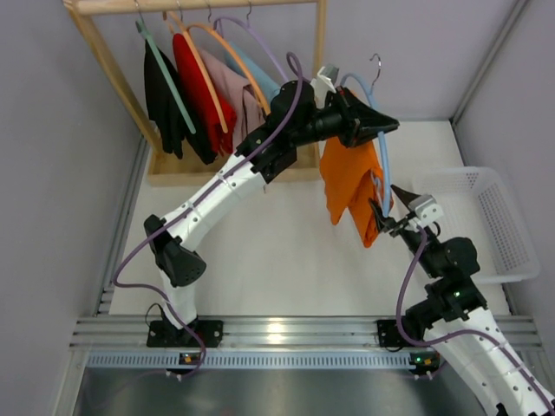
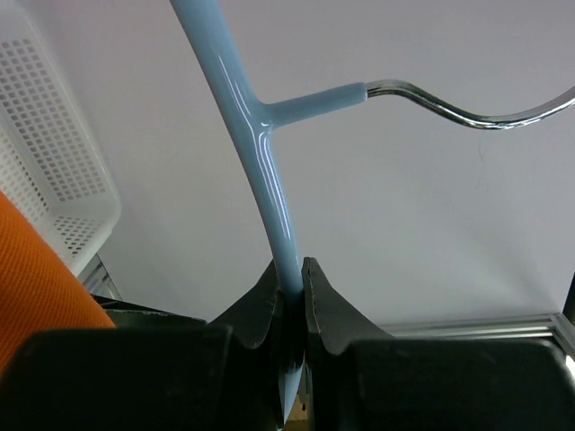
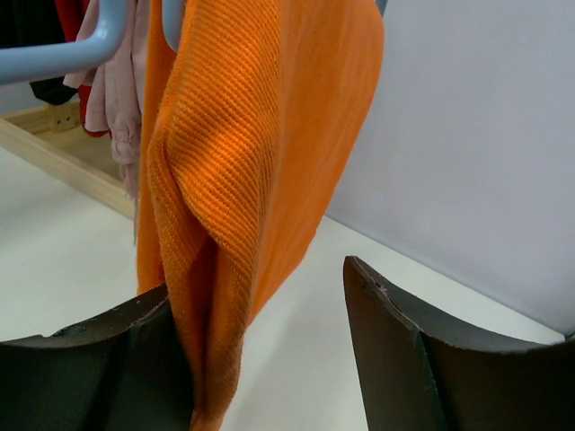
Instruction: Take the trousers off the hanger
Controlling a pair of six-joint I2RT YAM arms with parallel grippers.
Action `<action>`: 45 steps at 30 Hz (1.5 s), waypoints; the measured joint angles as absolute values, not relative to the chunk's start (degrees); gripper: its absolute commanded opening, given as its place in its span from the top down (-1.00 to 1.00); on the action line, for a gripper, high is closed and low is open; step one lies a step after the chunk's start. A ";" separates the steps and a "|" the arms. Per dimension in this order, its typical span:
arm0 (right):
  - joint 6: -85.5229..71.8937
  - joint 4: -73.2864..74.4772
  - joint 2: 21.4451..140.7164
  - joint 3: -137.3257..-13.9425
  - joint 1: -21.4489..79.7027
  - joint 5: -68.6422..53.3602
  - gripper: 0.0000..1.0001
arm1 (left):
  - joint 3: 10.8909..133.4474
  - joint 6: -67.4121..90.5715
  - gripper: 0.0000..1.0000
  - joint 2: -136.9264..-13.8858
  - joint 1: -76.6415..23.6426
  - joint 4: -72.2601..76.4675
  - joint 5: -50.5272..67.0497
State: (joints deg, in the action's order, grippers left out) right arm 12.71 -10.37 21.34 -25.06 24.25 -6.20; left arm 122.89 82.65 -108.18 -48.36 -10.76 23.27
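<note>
The orange trousers [image 1: 351, 186] hang folded over the light-blue hanger [image 1: 382, 165], which is held in the air above the table, off the rack. My left gripper [image 1: 381, 124] is shut on the hanger's arm [image 2: 260, 135] just below the silver hook [image 2: 467, 112]; its jaws [image 2: 299, 269] pinch the blue bar. My right gripper [image 1: 386, 212] is at the trousers' lower right edge. In the right wrist view the gripper [image 3: 258, 277] stands open, with the hanging cloth [image 3: 260, 135] inside the gap against the left finger [image 3: 108, 359], while the right finger [image 3: 404, 350] is well apart from it.
A wooden rack [image 1: 104, 61] at the back left carries black, red and pink garments [image 1: 199, 95] on several hangers. A white mesh basket [image 1: 494, 225] sits on the table at the right. The rack's base [image 3: 63, 153] lies behind the trousers.
</note>
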 measured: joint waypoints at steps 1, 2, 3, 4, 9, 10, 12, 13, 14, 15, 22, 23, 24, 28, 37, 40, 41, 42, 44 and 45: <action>12.73 -11.35 22.17 -25.06 24.25 -6.13 -0.20 | 122.89 82.63 1.00 -108.01 -48.36 -10.76 23.24; 12.80 -12.19 22.92 -25.06 24.25 -6.11 -0.20 | 122.89 82.61 1.00 -107.85 -48.27 -10.83 23.18; 12.82 -12.95 23.75 -25.06 24.25 -6.09 -0.18 | 122.89 82.63 1.00 -107.79 -48.18 -10.83 23.14; 12.82 -13.91 24.67 -25.06 24.27 -6.02 -0.17 | 122.89 82.61 1.00 -107.72 -48.12 -10.85 23.14; 12.67 -17.04 28.49 -25.08 24.25 -5.58 -0.25 | 122.65 82.61 1.00 -107.70 -48.05 -11.18 23.14; 12.67 -17.52 28.97 -25.10 24.25 -5.65 -0.25 | 122.48 82.65 1.00 -107.70 -48.05 -11.20 23.16; 12.64 -18.22 29.85 -25.23 24.25 -5.87 -0.13 | 121.89 82.74 1.00 -107.50 -48.10 -11.40 23.22; 12.73 -18.50 30.24 -25.30 24.25 -5.87 -0.05 | 121.56 82.83 1.00 -107.44 -48.10 -11.62 23.29; 12.69 -18.65 30.63 -25.43 24.27 -5.89 0.03 | 121.36 82.89 1.00 -107.39 -48.12 -11.66 23.35; 12.71 -18.79 30.98 -25.65 24.25 -5.87 0.29 | 121.25 83.00 1.00 -107.39 -48.12 -11.75 23.38; 13.15 -17.69 30.06 -27.29 24.23 -5.76 1.00 | 119.22 83.11 1.00 -106.08 -47.99 -11.64 23.59; 13.37 -17.02 29.61 -27.44 24.21 -5.74 1.00 | 118.50 83.11 1.00 -105.47 -47.88 -11.64 23.75; 13.50 -16.53 29.15 -27.53 24.21 -5.69 1.00 | 117.89 83.13 1.00 -104.97 -47.75 -11.62 23.94; 13.96 -13.28 27.46 -29.06 24.21 -5.69 1.00 | 114.54 83.02 1.00 -102.45 -46.89 -11.55 24.86; 13.91 -3.20 30.46 -40.95 24.21 -6.20 1.00 | 104.25 80.84 1.00 -98.72 -46.37 -8.99 26.96; 13.61 -0.16 32.01 -45.19 24.21 -5.96 1.00 | 101.93 80.62 1.00 -98.72 -46.37 -7.29 27.92; 13.34 0.84 32.42 -46.48 24.21 -5.74 1.00 | 101.32 80.58 1.00 -98.72 -46.37 -6.68 28.25; 13.19 1.54 32.71 -47.46 24.21 -5.45 1.00 | 100.79 80.47 1.00 -98.70 -46.39 -6.04 28.45; 12.64 3.33 33.43 -49.65 24.21 -4.56 1.00 | 99.59 80.18 1.00 -98.35 -46.39 -4.91 28.71; 12.34 4.12 33.80 -50.54 24.21 -4.01 1.00 | 98.96 80.01 1.00 -98.06 -46.37 -4.23 28.71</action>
State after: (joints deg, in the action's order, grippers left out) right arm 12.34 4.12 33.80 -50.54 24.21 -4.01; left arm 98.96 80.01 -98.06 -46.37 -4.23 28.71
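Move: Just ahead of the open right fingers hang the orange trousers, their middle about 6 cm ahead, 6 cm left and 4 cm higher, the near edge closer still. The blue hanger's middle is some 5 cm ahead, 3 cm left and 13 cm above the right hand; the white basket stands about 7 cm ahead, 28 cm right and 23 cm below. From the left hand, the trousers are roughly 2 cm ahead, 3 cm left and 14 cm below. Easing forward about 3 cm and slightly left, the right hand closes its fingers on the near hanging edge of the trousers, draws back a couple of centimetres, then lifts the pinched cloth to end some 10 cm higher. The left hand keeps its grip on the blue hanger and, mostly late on, lowers it about 7 cm, drifting slightly left. ##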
